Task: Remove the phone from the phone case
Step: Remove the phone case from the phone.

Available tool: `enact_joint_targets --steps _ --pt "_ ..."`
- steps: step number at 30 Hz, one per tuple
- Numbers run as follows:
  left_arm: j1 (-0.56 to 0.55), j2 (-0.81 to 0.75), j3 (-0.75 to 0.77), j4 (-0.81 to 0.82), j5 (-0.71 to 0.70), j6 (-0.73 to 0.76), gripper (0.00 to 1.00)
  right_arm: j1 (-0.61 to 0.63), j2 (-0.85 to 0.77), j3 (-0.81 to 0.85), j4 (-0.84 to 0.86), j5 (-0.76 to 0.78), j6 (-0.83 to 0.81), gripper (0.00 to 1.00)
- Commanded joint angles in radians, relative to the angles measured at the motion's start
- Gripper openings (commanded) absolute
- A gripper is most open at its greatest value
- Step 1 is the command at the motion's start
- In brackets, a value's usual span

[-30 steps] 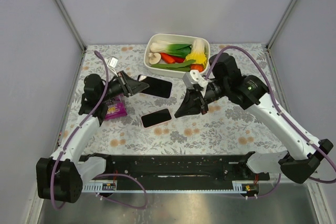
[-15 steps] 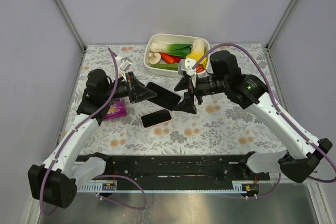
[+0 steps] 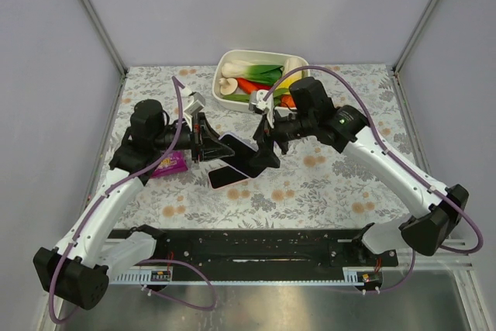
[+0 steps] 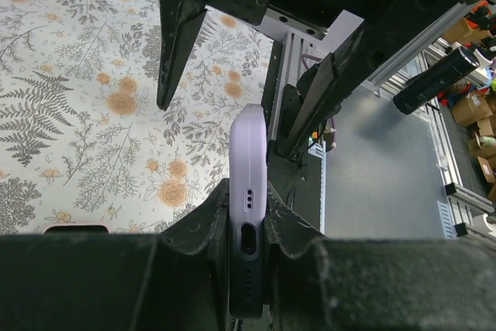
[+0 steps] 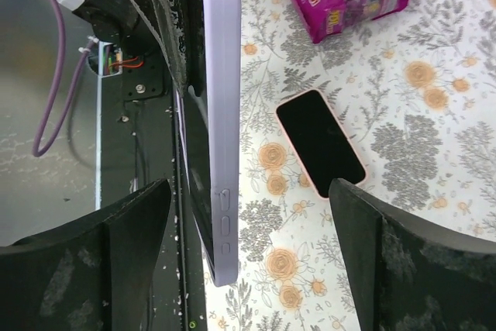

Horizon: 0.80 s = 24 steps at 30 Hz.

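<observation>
A phone (image 3: 242, 154) with a dark screen sits in a lilac phone case (image 5: 221, 106) and is held on edge above the table. My left gripper (image 4: 248, 208) is shut on the case's (image 4: 248, 153) port end. In the top view the left gripper (image 3: 211, 143) comes in from the left. My right gripper (image 3: 262, 157) stands open. Its fingers (image 5: 132, 253) flank the free end of the cased phone without touching it. The case lies nearer the left finger in the right wrist view. Both right fingers (image 4: 180, 36) also show beyond the case in the left wrist view.
A second phone with a pink rim (image 3: 230, 174) lies screen up on the floral table (image 3: 333, 176), right under the held one. A purple snack packet (image 3: 170, 163) lies to its left. A white tub of vegetables (image 3: 261, 75) stands at the back.
The right gripper has gone from shut to open and moved left, up to the free end of the cased phone. The left arm has carried the phone right, toward the middle.
</observation>
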Motion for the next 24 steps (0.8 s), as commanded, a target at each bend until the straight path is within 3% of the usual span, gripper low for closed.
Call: enact_joint_targets --steps 1,10,15,19,23,24 --pt "-0.005 -0.023 0.061 0.029 0.042 0.046 0.00 0.002 0.037 -0.009 0.019 -0.080 0.018 0.90" --pt "-0.008 -0.030 0.059 0.037 0.031 0.047 0.00 0.001 0.070 -0.052 0.036 -0.203 0.021 0.77" --pt "-0.005 -0.035 0.056 0.051 0.037 0.038 0.00 -0.001 0.058 -0.077 0.036 -0.227 0.004 0.64" --pt "-0.005 -0.036 0.052 0.061 0.037 0.029 0.00 -0.002 0.055 -0.092 0.051 -0.258 0.006 0.40" --pt "0.000 -0.036 0.033 0.110 0.034 -0.006 0.00 -0.004 0.046 -0.104 0.061 -0.300 -0.002 0.00" --pt "0.001 -0.035 0.030 0.119 0.032 -0.010 0.00 -0.005 0.041 -0.112 0.064 -0.301 -0.004 0.00"
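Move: The cased phone is already pinched in my left hand, its middle about 6 cm to the right of that hand and 2 cm back. From my open right hand, that middle is some 6 cm left, 1 cm back and 3 cm below. The pink phone lies on the table about 27 cm beneath my left hand, 3 cm right and 2 cm back. The purple bag is about 18 cm left of that hand, 4 cm ahead and 25 cm below. I sink my wide-open right hand about 4 cm, so that the free right end of the cased phone comes between its fingers, then ease back roughly 3 cm. The wrist swings some 15 degrees, partly counter-clockwise, as the fingers close and pinch that end, while my left hand stays put and keeps its grip. ##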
